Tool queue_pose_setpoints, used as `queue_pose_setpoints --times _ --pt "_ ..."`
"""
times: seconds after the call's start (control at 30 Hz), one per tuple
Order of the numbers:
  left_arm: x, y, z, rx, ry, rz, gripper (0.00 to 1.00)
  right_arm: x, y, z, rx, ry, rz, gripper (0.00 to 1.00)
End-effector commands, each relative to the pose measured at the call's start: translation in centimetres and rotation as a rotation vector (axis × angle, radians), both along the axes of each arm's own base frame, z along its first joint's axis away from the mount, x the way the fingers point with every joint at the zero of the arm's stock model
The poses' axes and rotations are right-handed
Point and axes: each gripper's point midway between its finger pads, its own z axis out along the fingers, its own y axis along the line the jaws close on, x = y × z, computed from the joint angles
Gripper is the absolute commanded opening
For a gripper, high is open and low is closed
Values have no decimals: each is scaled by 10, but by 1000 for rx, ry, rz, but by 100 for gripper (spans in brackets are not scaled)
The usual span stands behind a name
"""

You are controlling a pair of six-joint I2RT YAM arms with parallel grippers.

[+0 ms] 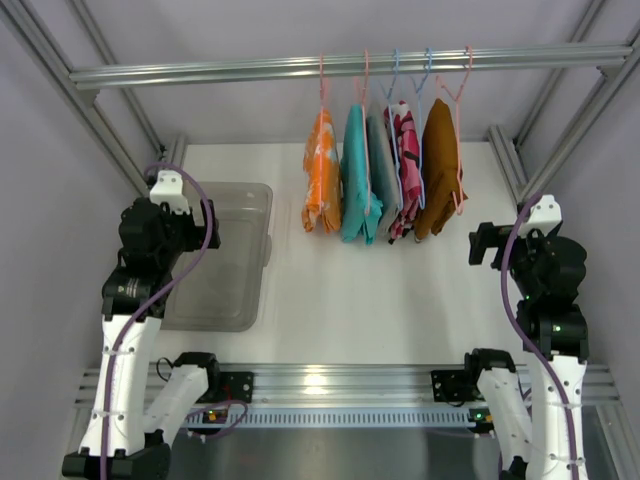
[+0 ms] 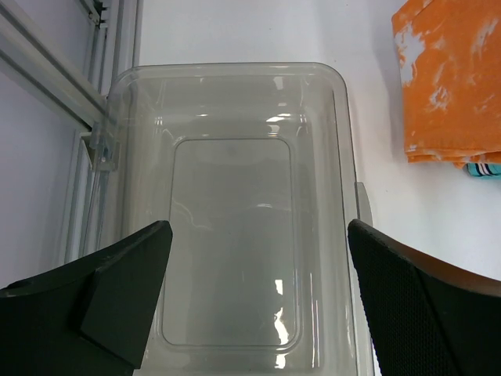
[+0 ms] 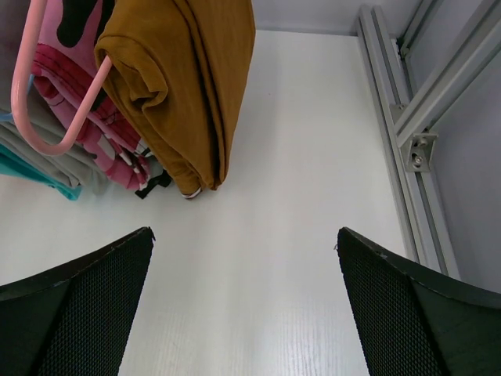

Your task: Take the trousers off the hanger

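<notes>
The orange trousers (image 1: 322, 175) with white tie-dye blotches hang folded over a thin salmon-pink hanger (image 1: 323, 84), leftmost on the rail. Their lower part also shows in the left wrist view (image 2: 450, 78) at the top right. My left gripper (image 1: 203, 228) is open and empty above a clear bin, well left of the trousers; in its own view (image 2: 257, 235) the jaws stand wide apart. My right gripper (image 1: 481, 245) is open and empty at the right, below the brown garment; in its own view (image 3: 244, 235) only bare table lies between the jaws.
A clear plastic bin (image 1: 225, 260) lies at the left (image 2: 235, 69). Right of the trousers on the metal rail (image 1: 250, 70) hang a teal garment (image 1: 355, 175), a grey one, a pink patterned one (image 3: 78, 86) and a brown one (image 1: 438, 170) (image 3: 196, 70). Frame posts (image 3: 407, 125) flank the table.
</notes>
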Motion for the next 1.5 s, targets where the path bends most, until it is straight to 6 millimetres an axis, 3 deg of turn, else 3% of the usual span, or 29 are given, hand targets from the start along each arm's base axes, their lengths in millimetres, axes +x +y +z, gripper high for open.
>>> queue_pose_setpoints --times 0.0,0.17,0.27,0.4,0.47,0.5,0.53,0.6,0.63,0.67,0.73,0.97,1.2,1.47 --pt "4 3 8 4 -39 14 99 2 -3 10 5 -36 -17 100" --pt "6 0 0 -9 11 3 99 1 -3 7 11 -30 -17 100" --pt "3 -31 3 -115 29 -134 99 1 -3 4 9 -22 -16 99" --pt "0 -88 38 -314 -66 -407 99 1 -3 3 9 -10 -14 99" --pt "-9 -123 56 -508 -60 -574 99 2 -2 4 11 -3 -8 99" --pt "-3 -132 81 -544 -158 -651 99 2 -2 5 12 -1 -8 99" --pt "-9 -145 83 -614 -139 -746 99 3 -1 7 14 2 -2 100" --pt "5 -158 91 -771 -92 -781 99 4 0 8 17 5 2 99" --pt "8 -167 107 -792 -109 -824 98 5 0 10 18 5 6 99" --pt "24 -175 97 -813 -58 -833 97 6 1 12 20 3 9 99" --pt "29 -187 113 -830 -105 -906 95 9 1 13 23 10 13 99" --pt "69 -228 103 -922 -88 -1018 87 18 0 18 15 22 20 100" --pt "79 -250 115 -985 -108 -1116 78 22 -3 17 6 36 21 99" --pt "105 -272 111 -980 -116 -1074 71 24 -3 18 10 33 23 99"
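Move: The orange trousers on their pink hanger hang about 27 cm to the right of the left hand and some 15 cm ahead, their middle only slightly below it. The teal trousers are about 8 cm farther right at much the same depth and height, and the empty grey tray lies beneath the left hand, some 30 cm down. From the right hand, the orange trousers are roughly 41 cm to the left and 18 cm ahead, about level. The left hand swings right about 27 cm from over the tray to the orange trousers, dipping slightly at first, then working some 10 cm forward and ending about 9 cm higher. On the way it turns about 60 degrees clockwise and rolls about as much with its left side dropping, so the fingers point right at the rear wire of the pink hanger, and they narrow from wide open to about three quarters, while the open right hand only eases forward some 2 cm. ##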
